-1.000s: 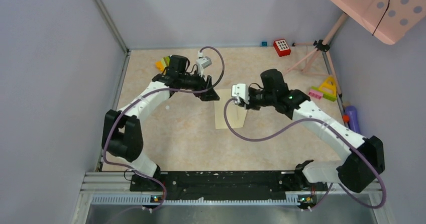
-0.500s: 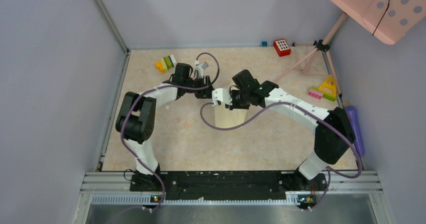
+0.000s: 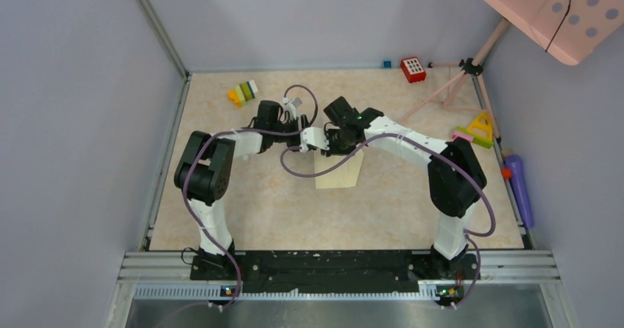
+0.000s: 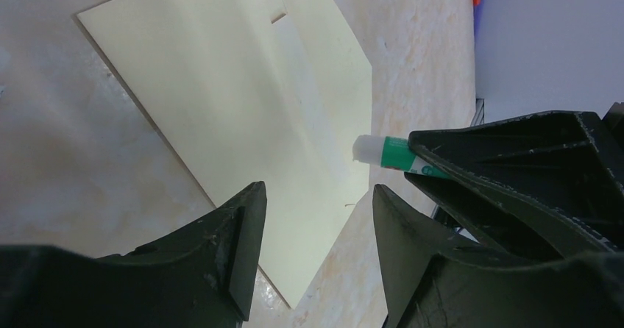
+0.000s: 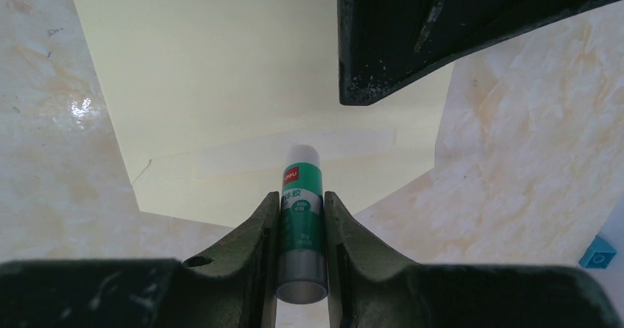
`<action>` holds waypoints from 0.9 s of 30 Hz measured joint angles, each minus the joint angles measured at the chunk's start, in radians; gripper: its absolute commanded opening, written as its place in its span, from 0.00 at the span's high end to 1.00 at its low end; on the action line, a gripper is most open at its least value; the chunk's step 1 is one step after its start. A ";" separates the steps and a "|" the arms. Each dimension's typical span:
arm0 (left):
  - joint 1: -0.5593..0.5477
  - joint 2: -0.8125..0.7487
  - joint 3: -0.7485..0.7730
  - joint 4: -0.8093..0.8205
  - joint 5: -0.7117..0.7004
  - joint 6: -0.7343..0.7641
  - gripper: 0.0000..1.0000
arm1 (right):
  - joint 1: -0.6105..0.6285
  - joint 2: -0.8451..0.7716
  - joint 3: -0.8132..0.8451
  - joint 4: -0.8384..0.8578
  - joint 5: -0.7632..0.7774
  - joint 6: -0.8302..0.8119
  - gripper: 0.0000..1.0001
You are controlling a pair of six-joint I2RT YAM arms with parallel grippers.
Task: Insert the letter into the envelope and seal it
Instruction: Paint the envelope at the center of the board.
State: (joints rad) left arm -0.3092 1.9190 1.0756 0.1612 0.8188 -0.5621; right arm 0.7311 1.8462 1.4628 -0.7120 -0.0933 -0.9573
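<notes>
The pale cream envelope [image 3: 340, 173] lies flat on the table, seen large in the left wrist view [image 4: 243, 100] and the right wrist view [image 5: 243, 70]. A fold line crosses it, and the part on the near side of that line tapers. My right gripper [image 5: 302, 199] is shut on a green and white glue stick [image 5: 302, 210], whose white tip points at that tapering part. From the left wrist the glue stick [image 4: 386, 155] shows beside the envelope's edge. My left gripper [image 4: 318, 195] stands open and empty just above the envelope's far end, close to the right gripper [image 3: 327, 144]. The letter is out of view.
Coloured toy blocks [image 3: 243, 93] lie at the back left and a red block [image 3: 413, 69] at the back. A tripod [image 3: 460, 78], a yellow triangle toy [image 3: 482, 128] and a purple bottle [image 3: 519, 184] stand along the right side. A blue cube [image 5: 597, 253] is nearby.
My right gripper has lowered the glue stick over the envelope's far end, close beside the left gripper. Both arms' elbows have swung inward. The left jaws have narrowed somewhat.
</notes>
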 measured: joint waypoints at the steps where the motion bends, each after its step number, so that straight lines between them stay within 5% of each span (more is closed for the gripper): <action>1: 0.000 0.002 -0.002 0.010 0.002 -0.013 0.41 | 0.000 0.006 0.007 -0.007 -0.002 0.000 1.00; 8: 0.000 0.050 -0.002 0.104 0.013 -0.100 0.49 | 0.002 0.019 0.032 -0.039 -0.010 -0.001 1.00; 19: 0.000 0.126 -0.005 0.178 0.017 -0.188 0.86 | 0.002 0.077 0.043 -0.029 -0.041 0.016 1.00; 27: -0.005 0.135 -0.009 0.187 0.010 -0.217 0.86 | 0.002 0.104 0.060 -0.032 -0.040 0.018 1.00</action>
State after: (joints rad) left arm -0.3145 2.0544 1.0668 0.3481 0.8288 -0.7788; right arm 0.7330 1.9503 1.5223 -0.7441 -0.1337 -0.9398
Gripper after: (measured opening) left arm 0.128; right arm 0.232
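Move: The envelope's middle lies about 3 cm left, 2 cm back and some 7 cm below the right hand, which already holds the green glue stick pointing left and down over it. From the left hand that middle is roughly 9 cm to the right, 5 cm back and 5 cm lower; a small white piece lies some 18 cm left and 5 cm back of this hand, and a striped block about 18 cm left and 13 cm ahead. Over the envelope the glue stick sinks about 2.5 cm in the right hand's unchanged grip, easing 1 cm left, its white tip nearing the paper just left of the faint strip. The left hand also goes down about 3 cm, and a little forward and right, towards the envelope's far left part, its half-open fingers closing almost shut beside the stick's tip. Whether either tip touches paper can't be seen. ##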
